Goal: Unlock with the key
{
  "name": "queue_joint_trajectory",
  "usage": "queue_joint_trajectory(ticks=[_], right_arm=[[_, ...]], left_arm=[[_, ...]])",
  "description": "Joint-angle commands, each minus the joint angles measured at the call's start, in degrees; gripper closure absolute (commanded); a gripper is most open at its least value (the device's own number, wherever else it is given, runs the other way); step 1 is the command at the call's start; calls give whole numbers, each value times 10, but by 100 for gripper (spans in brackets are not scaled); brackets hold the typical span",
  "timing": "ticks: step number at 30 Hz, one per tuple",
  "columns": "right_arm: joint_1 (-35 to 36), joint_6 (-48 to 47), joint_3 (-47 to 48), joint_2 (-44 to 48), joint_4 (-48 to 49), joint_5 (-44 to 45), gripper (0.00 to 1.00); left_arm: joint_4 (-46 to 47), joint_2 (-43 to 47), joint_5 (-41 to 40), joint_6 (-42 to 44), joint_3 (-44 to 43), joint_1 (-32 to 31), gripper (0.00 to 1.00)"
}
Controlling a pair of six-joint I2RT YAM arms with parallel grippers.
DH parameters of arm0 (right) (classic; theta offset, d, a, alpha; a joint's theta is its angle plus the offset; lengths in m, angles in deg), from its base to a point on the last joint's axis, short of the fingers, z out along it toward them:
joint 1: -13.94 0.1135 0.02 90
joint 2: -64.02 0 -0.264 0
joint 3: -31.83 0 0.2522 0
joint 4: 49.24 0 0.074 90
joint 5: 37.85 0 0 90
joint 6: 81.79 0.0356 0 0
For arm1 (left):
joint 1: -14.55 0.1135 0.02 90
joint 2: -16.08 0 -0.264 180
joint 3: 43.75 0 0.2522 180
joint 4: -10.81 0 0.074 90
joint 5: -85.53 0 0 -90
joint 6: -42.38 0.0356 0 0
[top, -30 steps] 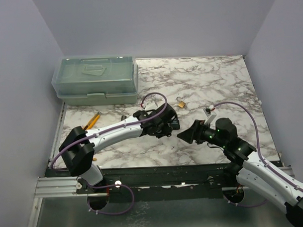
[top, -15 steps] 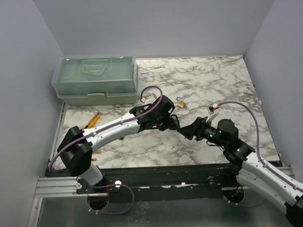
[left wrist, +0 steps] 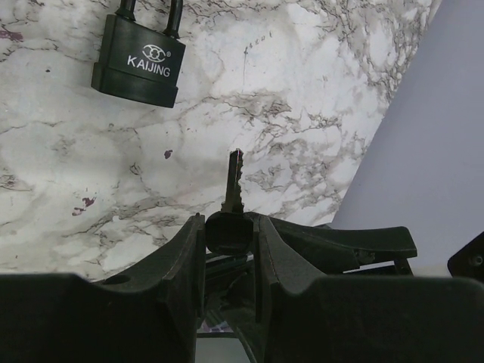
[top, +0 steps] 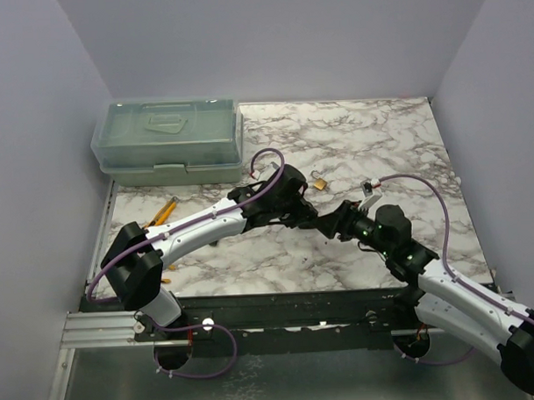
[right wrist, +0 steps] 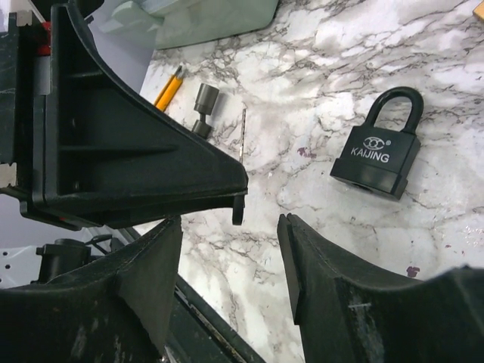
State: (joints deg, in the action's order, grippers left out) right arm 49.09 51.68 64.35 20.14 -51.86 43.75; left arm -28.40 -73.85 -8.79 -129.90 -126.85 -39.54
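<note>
My left gripper is shut on the round black head of the key, whose thin metal blade points out over the marble. A black KAIJING padlock lies flat on the table ahead of it, shackle pointing away. In the right wrist view the same padlock lies to the right. My right gripper is open, and the tip of the left gripper's finger hangs just beyond its gap. From above, the left gripper and the right gripper meet tip to tip at mid-table.
A small brass padlock lies just behind the grippers. A pale green lidded toolbox stands at the back left. Yellow-handled pliers lie by the left edge. A black socket piece lies beside them.
The right gripper has swung forward until it meets the left gripper's tip, its jaws narrowing a little. The left gripper has shifted slightly right and back, still holding the key.
</note>
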Motion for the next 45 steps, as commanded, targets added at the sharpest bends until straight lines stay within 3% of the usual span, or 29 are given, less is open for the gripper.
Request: queue_joint_trajectory(ticks=[1, 21, 25, 31, 33, 37, 39, 41, 45], right_arm=[[3, -7, 0, -12, 41, 38, 42], [2, -20, 11, -59, 87, 80, 62], [2, -23, 16, -67, 87, 81, 71], [3, -22, 17, -75, 87, 81, 93], [3, -24, 20, -73, 80, 81, 99], [2, -24, 28, -60, 48, 102, 100], [2, -20, 31, -48, 26, 113, 100], [2, -16, 32, -32, -2, 128, 100], [3, -1, 30, 13, -73, 167, 100]], left_arm=[[20, 4, 19, -9, -4, 2, 100], [55, 4, 40, -22, 13, 4, 100], [57, 1, 43, -23, 13, 5, 100], [60, -2, 43, -20, 15, 6, 96], [61, -3, 43, -13, 15, 6, 87], [60, 5, 48, -1, 26, 6, 41], [60, 11, 48, 10, 32, 7, 27], [58, 15, 48, 26, 39, 9, 21], [36, 13, 48, 68, 44, 12, 18]])
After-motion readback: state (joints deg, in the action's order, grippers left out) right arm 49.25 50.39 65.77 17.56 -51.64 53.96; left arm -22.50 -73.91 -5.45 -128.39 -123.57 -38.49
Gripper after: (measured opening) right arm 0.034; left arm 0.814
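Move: The left hand already grips the key by its black head, blade pointing roughly forward. The key's middle is some 1 cm ahead of that hand's point, and from the partly open right hand it is about 3 cm ahead, 1 cm left and 1 cm lower. The right fingertips stand roughly 2 cm back, 1 cm right and 1 cm above the left hand's point. From the right hand, the black padlock lies about 9 cm straight ahead and 13 cm below, the brass padlock some 19 cm ahead, 3 cm right, equally low. Forward about 3 cm, the right hand eases up to the key and shuts its fingers on the black head, then draws about 2 cm to the right, turning slightly clockwise. The left hand creeps about 1 cm each up, right and forward, holding the key steady until the right has closed; only then does it spread its fingers wide and start to sink and draw back. ##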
